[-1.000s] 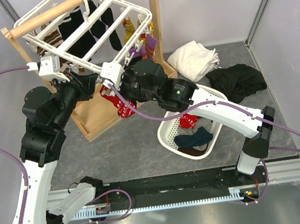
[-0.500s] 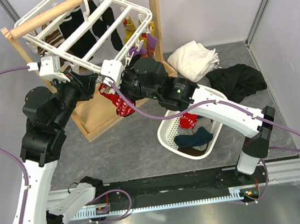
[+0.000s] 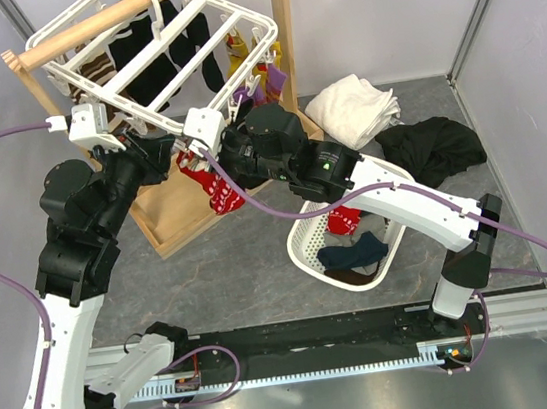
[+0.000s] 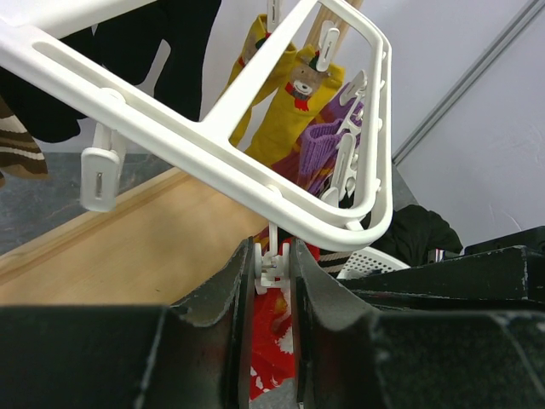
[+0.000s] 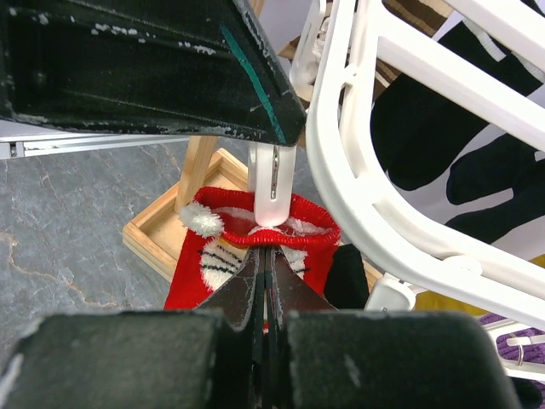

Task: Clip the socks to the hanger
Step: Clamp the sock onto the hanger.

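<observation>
The white slatted hanger (image 3: 134, 66) hangs tilted from a wooden bar at the back left. Just below its near rail, a red sock with white pattern (image 3: 213, 187) hangs with my right gripper (image 3: 217, 159) shut on its cuff. In the right wrist view the cuff (image 5: 255, 234) sits right under a white clip peg (image 5: 274, 192), touching its tip, with my right gripper (image 5: 266, 260) pinching the cuff from below. My left gripper (image 4: 274, 251) is shut on that clip peg (image 4: 274, 264), squeezing it, and the red sock (image 4: 271, 341) shows beneath.
Black socks (image 3: 167, 47) and yellow and purple socks (image 3: 257, 65) hang from the hanger. The wooden stand's tray base (image 3: 171, 228) lies underneath. A white lattice basket (image 3: 308, 250) with more socks sits to the right. White cloth (image 3: 352, 108) and black cloth (image 3: 433, 148) lie behind it.
Both grippers and the red sock have barely moved. The grips are unchanged.
</observation>
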`<action>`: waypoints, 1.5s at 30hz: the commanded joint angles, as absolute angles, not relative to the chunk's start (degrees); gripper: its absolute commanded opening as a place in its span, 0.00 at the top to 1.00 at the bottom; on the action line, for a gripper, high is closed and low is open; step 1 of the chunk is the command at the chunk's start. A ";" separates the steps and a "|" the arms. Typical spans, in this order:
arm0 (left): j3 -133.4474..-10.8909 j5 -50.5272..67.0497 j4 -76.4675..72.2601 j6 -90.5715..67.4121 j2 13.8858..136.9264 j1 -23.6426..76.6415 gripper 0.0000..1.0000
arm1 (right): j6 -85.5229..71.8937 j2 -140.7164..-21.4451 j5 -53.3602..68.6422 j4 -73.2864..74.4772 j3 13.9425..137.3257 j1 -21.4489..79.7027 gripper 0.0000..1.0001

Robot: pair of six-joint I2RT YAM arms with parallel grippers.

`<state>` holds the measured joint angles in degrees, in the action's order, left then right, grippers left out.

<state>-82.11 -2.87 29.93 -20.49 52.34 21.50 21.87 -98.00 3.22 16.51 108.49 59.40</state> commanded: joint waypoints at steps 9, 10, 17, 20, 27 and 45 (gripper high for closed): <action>-81.74 -0.18 32.34 -19.16 51.50 21.53 0.98 | 20.22 -97.21 5.18 12.22 113.38 59.41 1.00; -81.74 -0.35 32.52 -19.07 51.50 21.53 0.98 | 20.13 -97.21 5.45 12.30 113.64 59.41 1.00; -82.61 -0.18 32.61 -19.42 51.59 21.45 0.98 | 19.42 -97.65 6.06 11.51 114.43 59.41 1.00; -83.14 -0.18 32.52 -19.51 51.24 21.53 0.94 | 19.16 -97.82 6.15 11.16 114.52 59.41 1.00; -84.64 -0.44 32.69 -19.60 49.49 21.45 0.43 | 18.46 -97.56 6.42 10.55 114.08 59.41 1.00; -87.10 -11.76 33.31 -14.43 43.16 21.53 0.14 | 14.51 -91.86 6.42 7.47 108.64 59.41 0.34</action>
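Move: The left fingers already squeeze the clip, so it lies right at them; the red sock's cuff, pinched by the right hand, is about 2 cm to their right and 4 cm below, level front to back. An empty clip stands some 6 cm left, 2 cm ahead and 3 cm up. From the right hand the squeezed clip is 2 cm left, 1 cm ahead and 4 cm above, the striped black sock 4 cm ahead, 4 cm right and 12 cm below. Right lifts the cuff 4 cm into the clip; left opens, backing and rising about 7 cm; right then releases. ##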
